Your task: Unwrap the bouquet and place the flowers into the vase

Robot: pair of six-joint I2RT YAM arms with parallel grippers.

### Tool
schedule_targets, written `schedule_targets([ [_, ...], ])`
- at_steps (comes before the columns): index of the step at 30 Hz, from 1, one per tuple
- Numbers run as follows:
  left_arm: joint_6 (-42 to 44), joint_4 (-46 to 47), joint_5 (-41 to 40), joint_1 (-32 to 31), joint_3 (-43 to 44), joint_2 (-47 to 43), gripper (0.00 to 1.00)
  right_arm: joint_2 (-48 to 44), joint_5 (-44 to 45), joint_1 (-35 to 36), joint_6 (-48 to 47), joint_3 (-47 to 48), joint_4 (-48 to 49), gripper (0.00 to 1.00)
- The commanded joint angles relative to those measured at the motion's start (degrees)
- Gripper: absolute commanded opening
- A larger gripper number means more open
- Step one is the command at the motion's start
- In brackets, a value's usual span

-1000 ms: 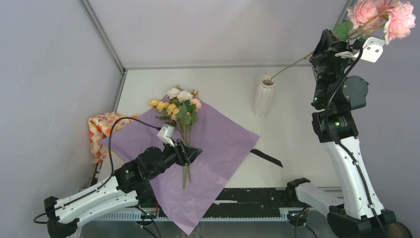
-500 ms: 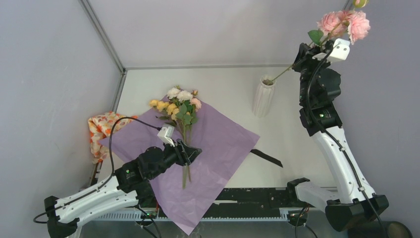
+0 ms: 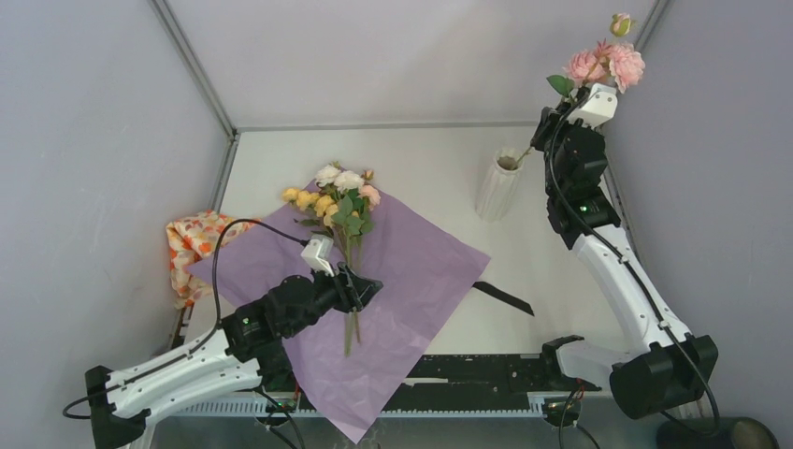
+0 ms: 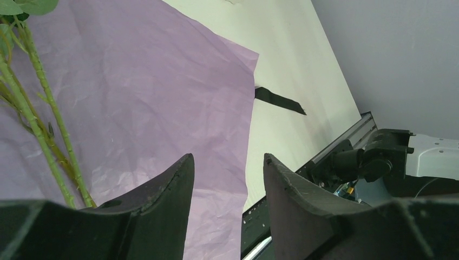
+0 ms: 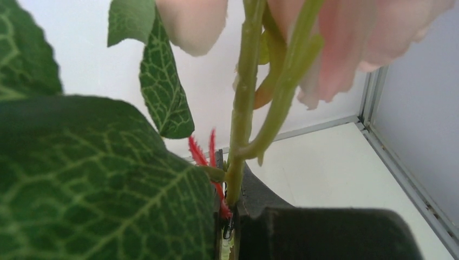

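Note:
The bouquet lies unwrapped: its lilac paper (image 3: 411,271) is spread flat, and cream, yellow and pink flowers (image 3: 337,198) lie on it. My left gripper (image 3: 367,286) hovers open just right of their green stems (image 4: 46,124), with only paper (image 4: 157,81) between the fingers (image 4: 227,160). The white ribbed vase (image 3: 497,185) stands at the back right. My right gripper (image 3: 550,120) is shut on the stem (image 5: 243,108) of a pink rose (image 3: 608,64), held up above the vase. The stem's lower end reaches the vase mouth.
A black ribbon (image 3: 503,297) lies on the table right of the paper. An orange floral cloth (image 3: 192,245) is bunched at the left wall. A large green leaf (image 5: 97,179) fills much of the right wrist view. A black rail (image 3: 486,374) runs along the near edge.
My right arm has swung left and down towards the vase with the pink rose, tilting the stem more upright. The left arm has barely moved.

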Motion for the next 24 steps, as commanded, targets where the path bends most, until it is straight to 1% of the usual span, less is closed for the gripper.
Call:
schedule_targets([
  [1, -0.01, 2.66, -1.23, -0.15, 1.09, 0.6, 0.55, -0.08, 0.04, -0.17, -0.47, 0.16, -0.71, 0.12],
  [4, 0.02, 2.87, -1.27, -0.15, 1.11, 1.07, 0.55, -0.32, 0.1, -0.17, -0.67, 0.14, -1.73, 0.21],
  [10, -0.11, 3.14, -1.52, -0.15, 0.08, 0.55, 0.55, -1.65, -0.55, -0.18, -0.17, 0.2, -3.2, 0.53],
  [13, -0.26, 3.07, -2.02, -0.18, -0.74, 0.18, 0.56, -2.74, -0.81, -0.13, 0.15, 0.18, -3.39, 0.63],
  [18, -0.54, 3.06, -2.32, -0.15, -1.56, -0.31, 0.56, -4.05, -0.24, -0.16, -0.24, 0.18, -3.42, 0.69],
  [24, -0.46, 3.15, -2.88, -0.07, -1.99, -0.42, 0.58, -5.76, -2.13, -0.12, 0.47, 0.18, -4.64, 0.72],
])
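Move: Just beyond the right hand, whose fingers still pinch the pink flower with its stem already in the vase's mouth, the vase stands about 3 cm ahead and 4 cm left, its middle roughly 26 cm below. The black ribbon lies on the table some 25 cm back and 6 cm left of that hand, about 37 cm below. From the left hand the vase is about 27 cm ahead, 23 cm right and 5 cm lower. Sinking the last 1.5 cm or so above the vase, the right hand spreads its fingers from nearly shut to wide and lets go of the pink flower's stem. Once they are well open it draws straight back about 2 cm and rises again by nearly as much, fingers to either side of the stem. ##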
